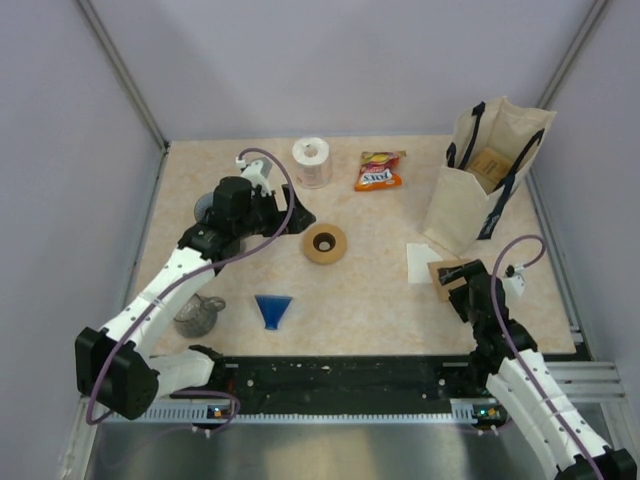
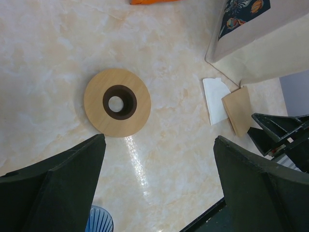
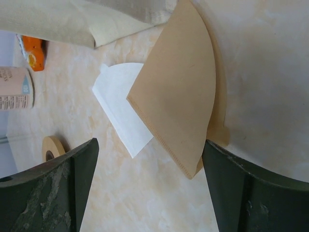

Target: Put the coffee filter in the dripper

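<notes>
A brown paper coffee filter (image 3: 178, 92) lies flat on the table, overlapping a white filter (image 3: 118, 108). Both also show at the right of the top view, the brown filter (image 1: 445, 272) and the white filter (image 1: 420, 260). My right gripper (image 3: 149, 145) is open just over them, with the brown filter's lower corner close to its right finger. The blue cone-shaped dripper (image 1: 272, 308) stands at centre front, and its ribbed rim (image 2: 99, 220) shows in the left wrist view. My left gripper (image 2: 159, 140) is open and empty above the table, near a wooden ring (image 2: 117, 102).
A tote bag (image 1: 485, 175) stands right behind the filters. A toilet roll (image 1: 312, 162) and an orange snack bag (image 1: 380, 170) are at the back. A glass jug (image 1: 200, 315) sits front left. The wooden ring (image 1: 325, 243) lies mid-table.
</notes>
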Robot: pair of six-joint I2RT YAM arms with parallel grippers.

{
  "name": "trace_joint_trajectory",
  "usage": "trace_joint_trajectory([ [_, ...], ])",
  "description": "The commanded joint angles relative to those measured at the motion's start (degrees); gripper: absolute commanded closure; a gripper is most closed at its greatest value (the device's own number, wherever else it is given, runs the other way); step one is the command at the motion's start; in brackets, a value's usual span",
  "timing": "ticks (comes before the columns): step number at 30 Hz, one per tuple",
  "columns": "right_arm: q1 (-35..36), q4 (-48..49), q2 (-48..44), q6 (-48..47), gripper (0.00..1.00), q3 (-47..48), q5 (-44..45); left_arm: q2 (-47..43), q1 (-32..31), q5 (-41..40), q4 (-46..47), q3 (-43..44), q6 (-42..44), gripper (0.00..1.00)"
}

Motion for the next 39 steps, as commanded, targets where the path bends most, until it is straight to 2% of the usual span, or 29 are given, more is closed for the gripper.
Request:
trace_joint_trajectory([
  [1,-0.7,6.1,0.3,-1.6,0.14,1.3,1.8,0.6,-0.2,1.1,2.0,0.5,0.6,0.01],
  [6,-0.6,8.2,1.3,-2.4,0.14,2.3,3.2,1.5,-0.2,1.2,1.9,0.8,0.7,0.01],
  [15,-0.7,13.3,8.3,-3.0,0.14,1.6,3.4,1.7,-0.3,0.7,1.3,1.0,0.9,0.01],
  [21,-0.6,16.3,8.8,-2.2,0.23,-0.5,5.5,1.8,-0.3,0.3,0.8,1.3,0.8,0.01],
  [23,-0.6,16.3,8.6,-1.8,0.28,-0.9,5.8,1.8,-0.3,0.1,0.6,1.4,0.8,0.01],
  [27,-0.7,16.1,8.3,-1.3,0.56,-1.5,7.6,1.4,-0.3,-0.1,0.5,1.5,0.7,0.01],
  [33,-0.7,16.0,8.4,-1.3,0.79,-1.7,10.8,1.2,-0.3,-0.7,-0.2,1.5,0.7,0.01],
  [36,-0.6,15.9,8.3,-2.0,0.97,-1.6,10.9,1.0,-0.3,-1.0,-0.4,1.4,0.6,0.01],
  [39,-0.7,14.5,8.2,-3.5,1.00,-0.5,10.7,0.7,-0.3,-1.2,-0.5,1.2,0.6,0.01],
])
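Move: The brown coffee filter lies just in front of the right hand's open fingers: its middle is about 3 cm ahead, 1 cm to the right and 2 cm below. The white filter is some 7 cm ahead and 6 cm left of that hand. The tote bag stands about 18 cm ahead and 5 cm right, rising above the hand. From the left hand, the brown filter is roughly 35 cm right, 15 cm back and 20 cm lower. Forward in small up-and-down bobs, the right hand goes about 2.5 cm over the near end of the brown filter, then slides some 2 cm right, turning about 5 degrees clockwise. Along the way its fingers, nearly wide open, shut fully and pinch the filter's paper near its near edge. The left hand, open and empty, sinks about 1.5 cm. ##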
